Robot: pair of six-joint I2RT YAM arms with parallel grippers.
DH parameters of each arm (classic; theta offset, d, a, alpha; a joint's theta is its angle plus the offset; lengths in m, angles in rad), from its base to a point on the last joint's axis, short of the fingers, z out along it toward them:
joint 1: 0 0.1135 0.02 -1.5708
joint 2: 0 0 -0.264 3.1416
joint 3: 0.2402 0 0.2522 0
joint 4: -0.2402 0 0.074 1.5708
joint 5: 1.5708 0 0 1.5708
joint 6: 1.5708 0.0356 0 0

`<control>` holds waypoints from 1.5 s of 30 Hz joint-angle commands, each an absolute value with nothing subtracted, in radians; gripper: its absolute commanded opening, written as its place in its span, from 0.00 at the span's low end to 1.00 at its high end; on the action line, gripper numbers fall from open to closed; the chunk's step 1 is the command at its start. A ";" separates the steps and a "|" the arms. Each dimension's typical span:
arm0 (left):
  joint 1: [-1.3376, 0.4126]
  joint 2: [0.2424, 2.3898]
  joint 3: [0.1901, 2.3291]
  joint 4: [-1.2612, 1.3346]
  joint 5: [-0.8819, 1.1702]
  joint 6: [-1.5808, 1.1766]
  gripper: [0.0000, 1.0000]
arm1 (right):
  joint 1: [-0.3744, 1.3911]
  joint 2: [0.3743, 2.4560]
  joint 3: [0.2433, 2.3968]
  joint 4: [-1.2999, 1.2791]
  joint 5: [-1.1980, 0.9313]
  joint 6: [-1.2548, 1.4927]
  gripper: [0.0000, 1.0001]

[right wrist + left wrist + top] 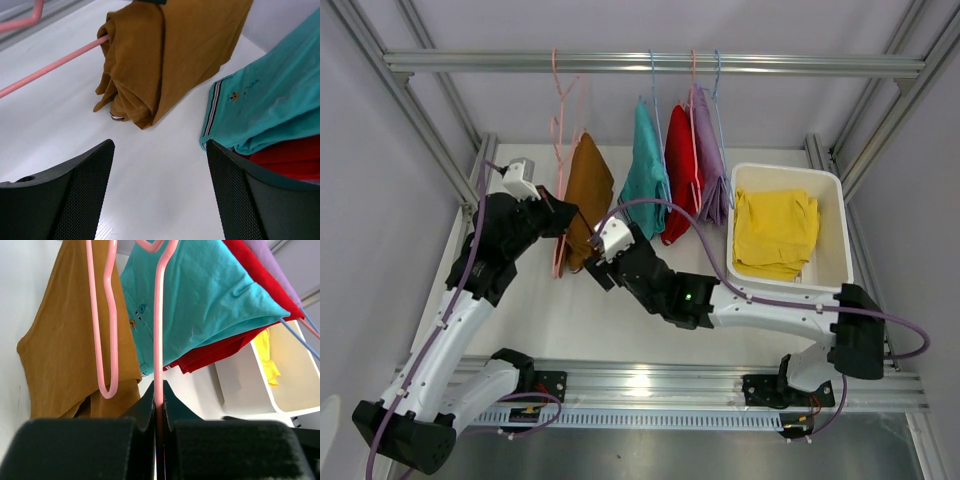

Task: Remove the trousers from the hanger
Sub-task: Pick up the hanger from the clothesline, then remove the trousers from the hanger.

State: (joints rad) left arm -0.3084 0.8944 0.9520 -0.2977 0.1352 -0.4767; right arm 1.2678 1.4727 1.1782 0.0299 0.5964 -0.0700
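Brown trousers (588,190) hang folded over a pink hanger (558,262) at the left. My left gripper (565,215) is shut on that hanger's pink rod (159,365). The hanger's bar (55,67) runs into the fold of the brown trousers (165,55). My right gripper (159,145) stands open just below the brown trousers' lower end with nothing between its fingers (85,190). Teal trousers (646,170), red trousers (681,180) and lavender trousers (710,160) hang from the rail. Yellow trousers (775,232) lie in the white bin (840,230).
A second pink hanger (560,100) hangs bare on the rail (470,62), left of the brown trousers. Frame posts stand at both sides of the white table (570,320). The bin takes up the back right corner.
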 commanded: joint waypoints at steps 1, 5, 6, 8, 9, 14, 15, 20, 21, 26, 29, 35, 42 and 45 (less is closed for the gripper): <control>-0.311 0.896 1.005 -0.267 0.129 -0.433 0.01 | 1.270 1.557 1.242 0.163 0.595 -0.112 0.79; -0.310 0.896 1.008 -0.268 0.124 -0.422 0.00 | 1.270 1.627 1.294 0.184 0.569 -0.114 0.79; -0.310 0.896 1.005 -0.268 0.123 -0.422 0.00 | 1.269 1.650 1.304 0.187 0.563 -0.115 0.79; -0.310 0.899 1.008 -0.268 0.127 -0.423 0.00 | 1.264 1.667 1.327 0.202 0.566 -0.121 0.79; -0.310 0.900 1.006 -0.268 0.129 -0.422 0.01 | 1.262 1.675 1.331 0.210 0.568 -0.123 0.79; -0.310 0.907 1.008 -0.270 0.143 -0.425 0.01 | 1.230 1.712 1.367 0.247 0.557 -0.124 0.79; -0.310 0.907 1.009 -0.268 0.141 -0.426 0.01 | 1.226 1.715 1.377 0.250 0.554 -0.126 0.79; -0.307 0.908 1.008 -0.267 0.143 -0.433 0.00 | 1.201 1.747 1.410 0.268 0.560 -0.132 0.79; -0.305 0.908 1.008 -0.267 0.147 -0.434 0.01 | 1.198 1.759 1.414 0.273 0.564 -0.140 0.79; -0.304 0.904 1.008 -0.267 0.156 -0.434 0.00 | 1.186 1.779 1.416 0.316 0.606 -0.161 0.79; -0.304 0.903 1.006 -0.265 0.158 -0.434 0.00 | 1.183 1.796 1.413 0.347 0.650 -0.189 0.79; -0.304 0.905 1.009 -0.265 0.170 -0.434 0.00 | 1.181 1.836 1.379 0.484 0.745 -0.262 0.79; -0.301 0.907 1.011 -0.265 0.179 -0.434 0.00 | 1.178 1.894 1.342 0.649 0.818 -0.354 0.79; -0.292 0.908 1.009 -0.261 0.192 -0.440 0.01 | 1.177 1.933 1.332 0.710 0.831 -0.383 0.79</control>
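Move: The left hand grips the pink hanger, already off the rail, with the brown trousers hanging about 6 cm ahead of it, 1 cm to its right and 6 cm lower. From the open right hand the brown trousers are some 12 cm ahead, 3 cm left and slightly lower. The teal trousers hang about 12 cm to the right of them and 2 cm farther out; an empty pink hanger hangs some 5 cm to their left and 1 cm farther out. The open right hand sweeps about 6 cm left, then 8 cm forward to the brown trousers, wrist turning clockwise. ##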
